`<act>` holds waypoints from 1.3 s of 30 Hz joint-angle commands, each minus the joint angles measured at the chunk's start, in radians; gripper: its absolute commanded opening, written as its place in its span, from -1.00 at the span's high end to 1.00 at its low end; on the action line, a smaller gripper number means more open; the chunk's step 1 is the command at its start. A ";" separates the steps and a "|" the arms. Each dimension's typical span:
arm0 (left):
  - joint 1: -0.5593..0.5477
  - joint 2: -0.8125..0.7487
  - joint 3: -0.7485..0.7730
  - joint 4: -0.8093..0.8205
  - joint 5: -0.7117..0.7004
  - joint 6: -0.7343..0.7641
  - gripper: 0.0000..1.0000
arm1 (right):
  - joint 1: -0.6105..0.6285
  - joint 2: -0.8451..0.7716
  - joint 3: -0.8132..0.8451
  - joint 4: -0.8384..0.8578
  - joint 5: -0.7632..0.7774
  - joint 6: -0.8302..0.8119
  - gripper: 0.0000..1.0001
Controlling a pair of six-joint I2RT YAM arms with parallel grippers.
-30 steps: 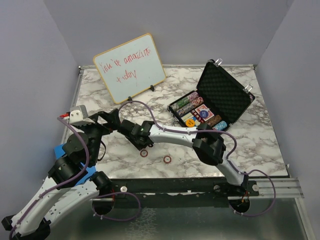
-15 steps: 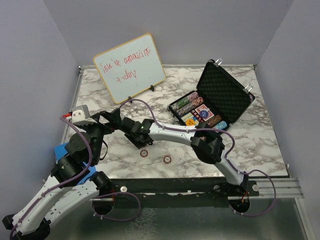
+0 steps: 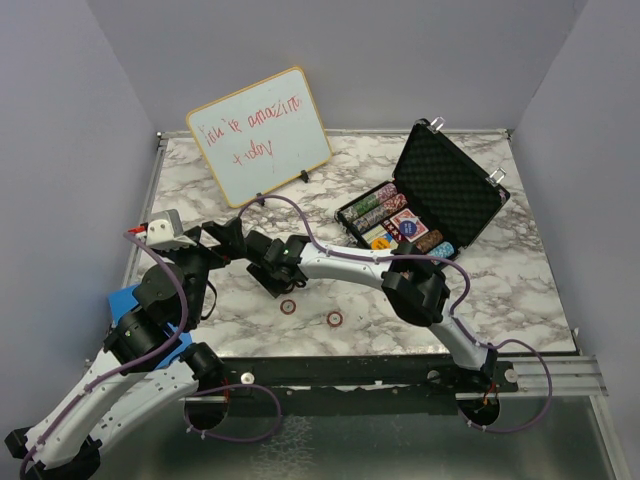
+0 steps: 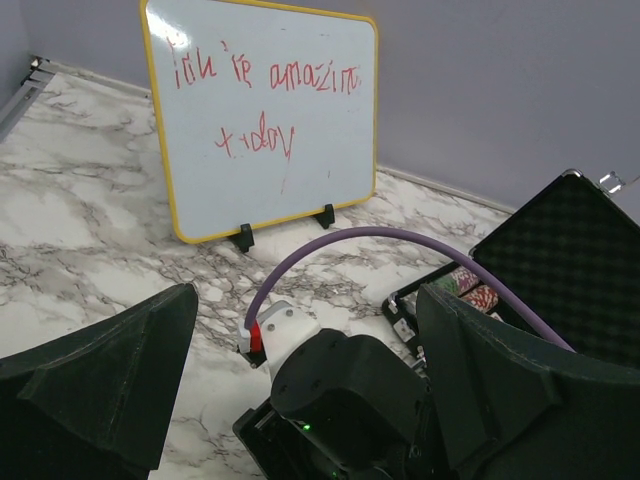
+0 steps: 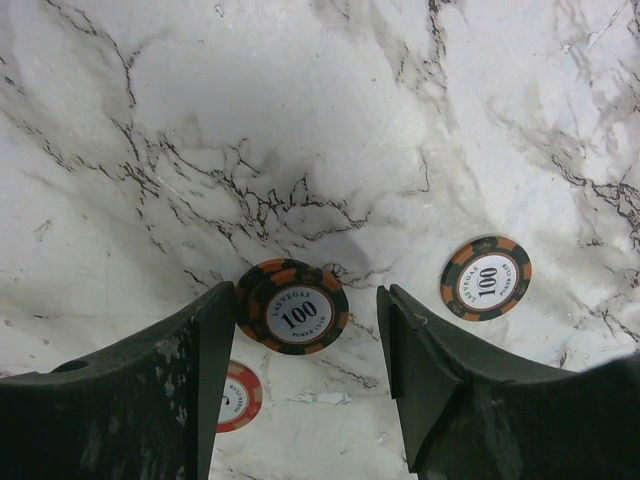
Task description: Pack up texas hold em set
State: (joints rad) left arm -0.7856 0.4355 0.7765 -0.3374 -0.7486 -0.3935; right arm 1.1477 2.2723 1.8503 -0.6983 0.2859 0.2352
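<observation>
The black briefcase (image 3: 440, 195) stands open at the right of the marble table, with rows of poker chips (image 3: 385, 205) and a red card deck (image 3: 408, 226) in its foam tray. Two loose chips (image 3: 288, 306) (image 3: 335, 319) lie near the front edge. In the right wrist view my right gripper (image 5: 305, 330) is open over the table. A black-and-orange 100 chip (image 5: 292, 306) lies flat between its fingers, close to the left one. A second 100 chip (image 5: 485, 277) lies to the right. A red chip (image 5: 238, 396) is half hidden by the left finger. My left gripper (image 4: 305, 310) is wide open and empty, just left of the right wrist (image 4: 350, 400).
A wood-framed whiteboard (image 3: 258, 135) with red writing stands at the back left on two black feet. The right arm's purple cable (image 4: 400, 245) arcs across the left wrist view. The two grippers (image 3: 228, 238) (image 3: 262, 268) sit close together at the table's left centre.
The right gripper's jaws have spread wider. Both grippers have hardly moved. The chips on the table have not moved.
</observation>
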 commanded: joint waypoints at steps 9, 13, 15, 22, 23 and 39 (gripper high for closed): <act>-0.002 -0.004 -0.016 0.010 -0.013 0.013 -0.98 | -0.008 0.018 0.010 0.015 -0.027 0.066 -0.35; -0.002 -0.006 -0.020 0.009 -0.014 0.013 -0.98 | -0.008 0.021 -0.006 0.019 -0.038 0.084 -0.36; -0.003 -0.005 -0.023 0.009 -0.015 0.013 -0.98 | -0.008 0.027 -0.006 0.008 -0.039 0.087 -0.36; -0.001 -0.011 -0.032 0.006 -0.013 0.006 -0.98 | -0.009 0.075 0.011 -0.131 -0.039 0.123 -0.17; -0.003 -0.010 -0.033 0.006 -0.012 0.005 -0.98 | -0.009 0.078 0.002 -0.143 -0.024 0.130 -0.13; -0.003 -0.010 -0.043 0.011 -0.011 0.004 -0.98 | -0.083 -0.141 -0.269 -0.122 -0.024 0.120 0.37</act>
State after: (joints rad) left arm -0.7856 0.4335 0.7437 -0.3378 -0.7490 -0.3923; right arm 1.0897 2.1700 1.6733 -0.7227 0.2638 0.3840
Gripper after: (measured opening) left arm 0.988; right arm 0.403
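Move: The little stack of 100 chips stands between my right fingers, only about 1 cm back and 1 cm below the hand point. A loose 100 chip lies roughly 7 cm ahead and 5 cm to the right; one red chip is some 6 cm back, another about 8 cm back and 11 cm right, all on the table just below the fingertips. From my left hand the stack is about 12 cm right, 2 cm ahead and 30 cm down. My right hand settles about 1 cm lower and a little back, then I close my open fingers on the rim of the 100-chip stack and pinch it from both sides. Keeping low and level, I carry it off to my right, gathering speed over about 5 cm, while the wrist turns some 10 degrees clockwise, bringing the stack nearer the loose 100 chip. ##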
